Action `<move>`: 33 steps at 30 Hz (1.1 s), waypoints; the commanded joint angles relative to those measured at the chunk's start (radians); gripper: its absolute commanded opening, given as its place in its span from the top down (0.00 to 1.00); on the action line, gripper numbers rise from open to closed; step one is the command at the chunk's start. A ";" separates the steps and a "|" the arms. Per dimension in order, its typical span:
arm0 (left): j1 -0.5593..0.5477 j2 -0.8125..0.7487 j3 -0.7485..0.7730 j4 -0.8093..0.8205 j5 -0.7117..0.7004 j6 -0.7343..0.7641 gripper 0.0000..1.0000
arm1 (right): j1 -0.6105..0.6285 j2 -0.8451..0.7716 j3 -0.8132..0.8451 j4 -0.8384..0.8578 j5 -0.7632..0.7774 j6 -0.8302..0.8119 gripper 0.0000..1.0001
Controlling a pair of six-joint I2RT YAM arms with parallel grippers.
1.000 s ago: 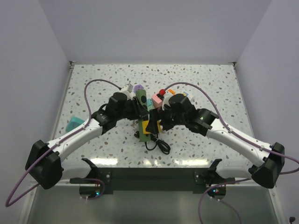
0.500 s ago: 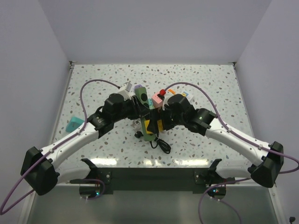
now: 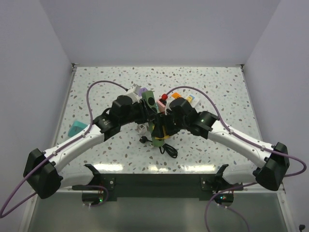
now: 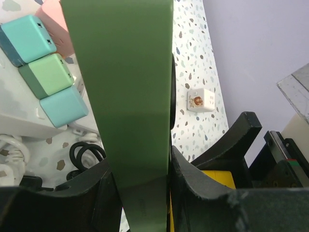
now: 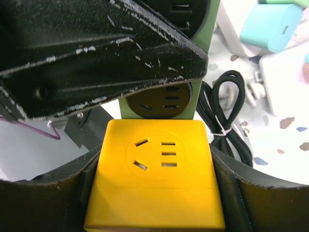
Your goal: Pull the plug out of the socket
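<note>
A long green socket strip (image 3: 150, 104) is lifted off the table, and my left gripper (image 3: 146, 116) is shut on it. In the left wrist view the strip (image 4: 120, 72) runs up between that gripper's (image 4: 142, 193) fingers. A yellow cube plug (image 5: 154, 174) sits plugged into the strip's face (image 5: 197, 99), just below a dark round outlet. My right gripper (image 5: 154, 198) has a finger tight against each side of the plug. From above, the plug (image 3: 161, 130) shows as a yellow patch between both grippers, with my right gripper (image 3: 164, 127) on it.
A coiled black cable (image 3: 167, 150) lies under the strip. Small adapter cubes are spread behind it: teal (image 4: 29, 36), green (image 4: 48, 72), white (image 4: 201, 100), purple (image 3: 142, 90). A teal block (image 3: 77, 128) lies at the left. White walls close in three sides.
My right gripper's jaws have closed in from wide open onto the yellow plug. The strip's near end has swung slightly right and toward the arms' bases.
</note>
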 commanded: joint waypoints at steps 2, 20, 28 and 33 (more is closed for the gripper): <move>0.073 0.001 0.026 -0.144 -0.154 0.102 1.00 | -0.012 -0.128 0.073 -0.141 0.018 -0.061 1.00; 0.213 -0.071 0.064 -0.406 -0.241 0.313 1.00 | -0.055 -0.157 0.223 -0.414 -0.064 -0.242 1.00; 0.214 -0.217 0.200 -0.432 -0.166 0.232 1.00 | -0.211 0.010 0.234 -0.590 0.466 -0.156 1.00; 0.230 -0.182 0.348 -0.725 -0.330 0.222 1.00 | -0.562 0.102 0.149 -0.520 0.471 -0.086 1.00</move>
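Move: The yellow plug, already gripped by my right hand and seated in the green socket strip my left hand holds, lies about 7 cm back, 4 cm right and slightly below my left hand. From my right hand the green socket's middle is some 7 cm ahead and 4 cm left. The black cable bundle is about 3 cm to the right and well below, the teal plugs some 19 cm ahead, the white cube about 8 cm ahead and 34 cm right. I keep both grips and pull the yellow plug up off the green socket, first only a couple of centimetres, my left hand drawn slightly left and up too. Then my hands part: my left carries the socket about 13 cm left, dipping before it rises; my right eases right, back and up, then sweeps right, forward and down towards the white cube, turning clockwise some 30 degrees with its left side dropping. ##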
